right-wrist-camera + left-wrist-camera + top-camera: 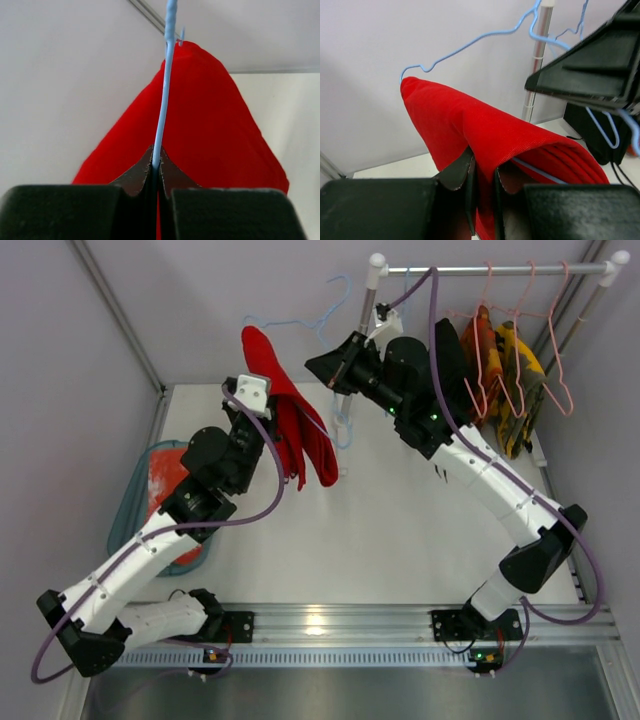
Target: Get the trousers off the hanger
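Plain bright red trousers (295,430) hang in folds over a light-blue wire hanger (283,322) held above the table's back left. My left gripper (265,390) is shut on a fold of this cloth; its wrist view shows the trousers (470,125) pinched between the fingers of the gripper (482,167), with the hanger (470,42) running above. My right gripper (312,365) is shut on the hanger wire (165,100); the wire sits in the closed gripper (156,162), with the red trousers (210,125) behind it. Orange-red trousers (165,490) lie in a teal basket (128,510).
A white rail (490,270) at the back right carries pink wire hangers (520,350) and yellow-and-orange garments (520,380). Its upright post (365,320) stands just behind my right gripper. The basket sits at the table's left edge, under the left arm.
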Controlling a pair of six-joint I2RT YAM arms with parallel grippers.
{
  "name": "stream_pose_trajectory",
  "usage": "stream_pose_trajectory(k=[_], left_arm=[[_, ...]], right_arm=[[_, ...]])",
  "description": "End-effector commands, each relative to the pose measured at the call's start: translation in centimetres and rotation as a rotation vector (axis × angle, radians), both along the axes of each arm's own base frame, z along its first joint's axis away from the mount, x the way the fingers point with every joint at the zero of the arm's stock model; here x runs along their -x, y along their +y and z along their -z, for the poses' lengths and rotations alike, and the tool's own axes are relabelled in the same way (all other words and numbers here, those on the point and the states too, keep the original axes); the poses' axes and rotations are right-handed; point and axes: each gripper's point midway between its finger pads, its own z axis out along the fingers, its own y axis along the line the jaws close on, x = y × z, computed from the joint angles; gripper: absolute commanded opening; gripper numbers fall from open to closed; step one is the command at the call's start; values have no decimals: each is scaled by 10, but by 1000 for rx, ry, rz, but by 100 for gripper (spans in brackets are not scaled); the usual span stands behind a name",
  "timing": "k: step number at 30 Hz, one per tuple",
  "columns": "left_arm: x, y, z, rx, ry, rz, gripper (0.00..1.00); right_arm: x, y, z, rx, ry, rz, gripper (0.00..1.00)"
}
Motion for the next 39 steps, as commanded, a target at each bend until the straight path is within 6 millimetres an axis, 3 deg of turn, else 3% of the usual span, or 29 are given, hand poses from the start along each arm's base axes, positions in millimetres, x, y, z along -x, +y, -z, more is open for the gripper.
stream_pose_trajectory(k=[1,8,13,17,22,25,30,36,37,39], left_arm=[[35,22,-109,226,-241,55,0],[42,40,-170,256,-374,-11,0],[51,62,-208,309,-453,-72,0],[54,104,-239,378,-499,-169,0],[61,152,-253,403,-551,-301,0],[70,172,-252,403,-563,-362,0],[87,224,-230,368,-570,-565,0],[125,280,-181,295,-570,-811,0],[145,287,-179,303,-592,-843,0],[149,299,-153,257,-554,-916,0]], right_arm=[[-8,-27,-29,-6,-128,103,0],[-11,-22,23,94,-88,92,0],[-6,-23,36,121,-93,85,0],[-3,-25,45,137,-89,80,0],[1,-20,50,139,-84,56,0],[3,-15,48,137,-96,40,0],[8,-11,38,128,-122,11,0],[12,-9,34,129,-139,-9,0],[13,-9,33,126,-140,-12,0],[17,-8,31,120,-143,-27,0]])
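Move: The red trousers, pinched in the left hand, still hang over the hanger's bar; the teal bin they go to, orange trousers already in it, lies about 23 cm to the left, 3 cm back and 40 cm below. The hanger's middle is roughly 5 cm ahead, 5 cm right and slightly above that hand. From the right hand, gripping the hanger, the red trousers' middle is some 5 cm left and 8 cm below, neither ahead nor back. The red trousers, kept pinched in the left fingers, are carried up about 19 cm off the hanger's bar, then swept nearly 30 cm left and finally back and down, the wrist tilting up and turning some 50 degrees counter-clockwise. The right hand keeps its grip on the hanger and sinks about 10 cm, rolling slightly, then stays. ##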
